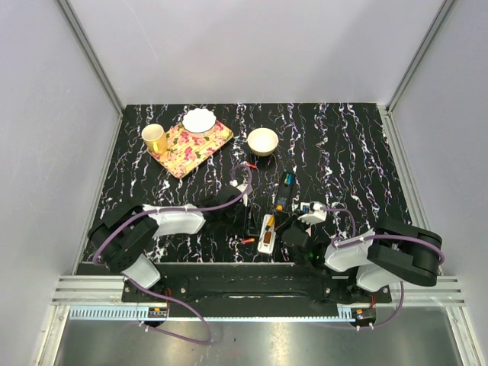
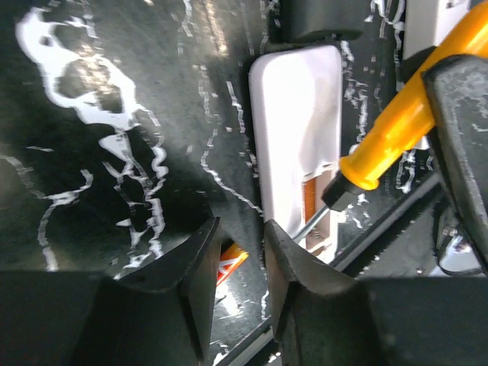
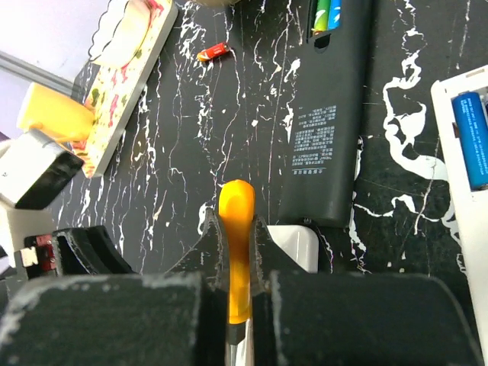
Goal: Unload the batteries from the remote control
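Note:
A white remote lies near the front edge with its battery bay open and an orange battery inside. My right gripper is shut on the orange handle of a screwdriver, whose metal tip reaches into that bay. My left gripper is open and low over the table just left of the remote. A loose red-orange battery lies on the table by its left finger. A black remote holds green and blue batteries. Another white remote holds a blue battery.
A floral tray with a yellow cup and a white dish stands at the back left. A bowl stands behind the remotes. Another red battery lies on the table. The metal rail runs along the front edge.

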Action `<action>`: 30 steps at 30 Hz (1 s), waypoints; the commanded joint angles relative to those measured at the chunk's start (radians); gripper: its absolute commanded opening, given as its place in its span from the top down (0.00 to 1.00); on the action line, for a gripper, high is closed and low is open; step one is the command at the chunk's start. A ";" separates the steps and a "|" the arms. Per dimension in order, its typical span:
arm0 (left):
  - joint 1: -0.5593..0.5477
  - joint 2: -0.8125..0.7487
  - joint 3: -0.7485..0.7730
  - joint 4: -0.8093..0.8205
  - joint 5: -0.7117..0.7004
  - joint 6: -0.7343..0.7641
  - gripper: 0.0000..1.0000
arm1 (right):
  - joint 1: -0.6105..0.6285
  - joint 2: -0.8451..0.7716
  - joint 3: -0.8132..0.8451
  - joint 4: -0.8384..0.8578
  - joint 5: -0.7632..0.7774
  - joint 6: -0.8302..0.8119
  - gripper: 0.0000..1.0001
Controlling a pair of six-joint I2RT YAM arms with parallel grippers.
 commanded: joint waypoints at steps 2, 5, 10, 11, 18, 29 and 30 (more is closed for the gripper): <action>0.009 -0.092 0.060 -0.162 -0.135 0.077 0.59 | 0.008 -0.011 0.027 0.057 0.019 -0.135 1.00; 0.018 -0.144 0.075 -0.187 -0.154 0.105 0.44 | 0.008 -0.065 0.040 0.067 0.025 -0.224 1.00; 0.018 -0.229 0.095 -0.178 -0.169 0.136 0.33 | 0.008 -0.203 0.054 0.075 0.029 -0.418 1.00; 0.020 -0.262 0.094 -0.176 -0.174 0.145 0.32 | 0.006 -0.226 0.054 0.075 0.026 -0.452 1.00; 0.020 -0.356 0.134 -0.198 -0.216 0.243 0.20 | 0.003 -0.522 0.025 0.009 -0.040 -0.842 1.00; -0.020 -0.178 0.313 -0.236 -0.266 0.354 0.15 | -0.084 -0.898 -0.025 -0.262 -0.056 -0.887 1.00; -0.026 -0.169 0.322 -0.221 -0.253 0.361 0.15 | -0.089 -0.919 -0.025 -0.269 -0.078 -0.888 1.00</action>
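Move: The white remote, its battery bay already empty, lies about 4 cm to the right of the left fingers and level with them, with the loose battery some 2 cm back and 2 cm left of the hand; the black remote is about 13 cm ahead and 9 cm right. From the right hand the white remote is roughly 3 cm back, 2 cm left and 6 cm below, the black remote about 11 cm ahead and 4 cm right, and the second white remote 10 cm right and 1 cm ahead. Upwards and away from the emptied white remote go both hands. The right, still gripping the orange screwdriver, climbs about 17 cm, tipping its fingers up some 25 degrees, then swings right, lifting the tool clear. The left first edges left off the remote's side, opens wide, and rises about 12 cm, then reaches forward while tilting outward. ##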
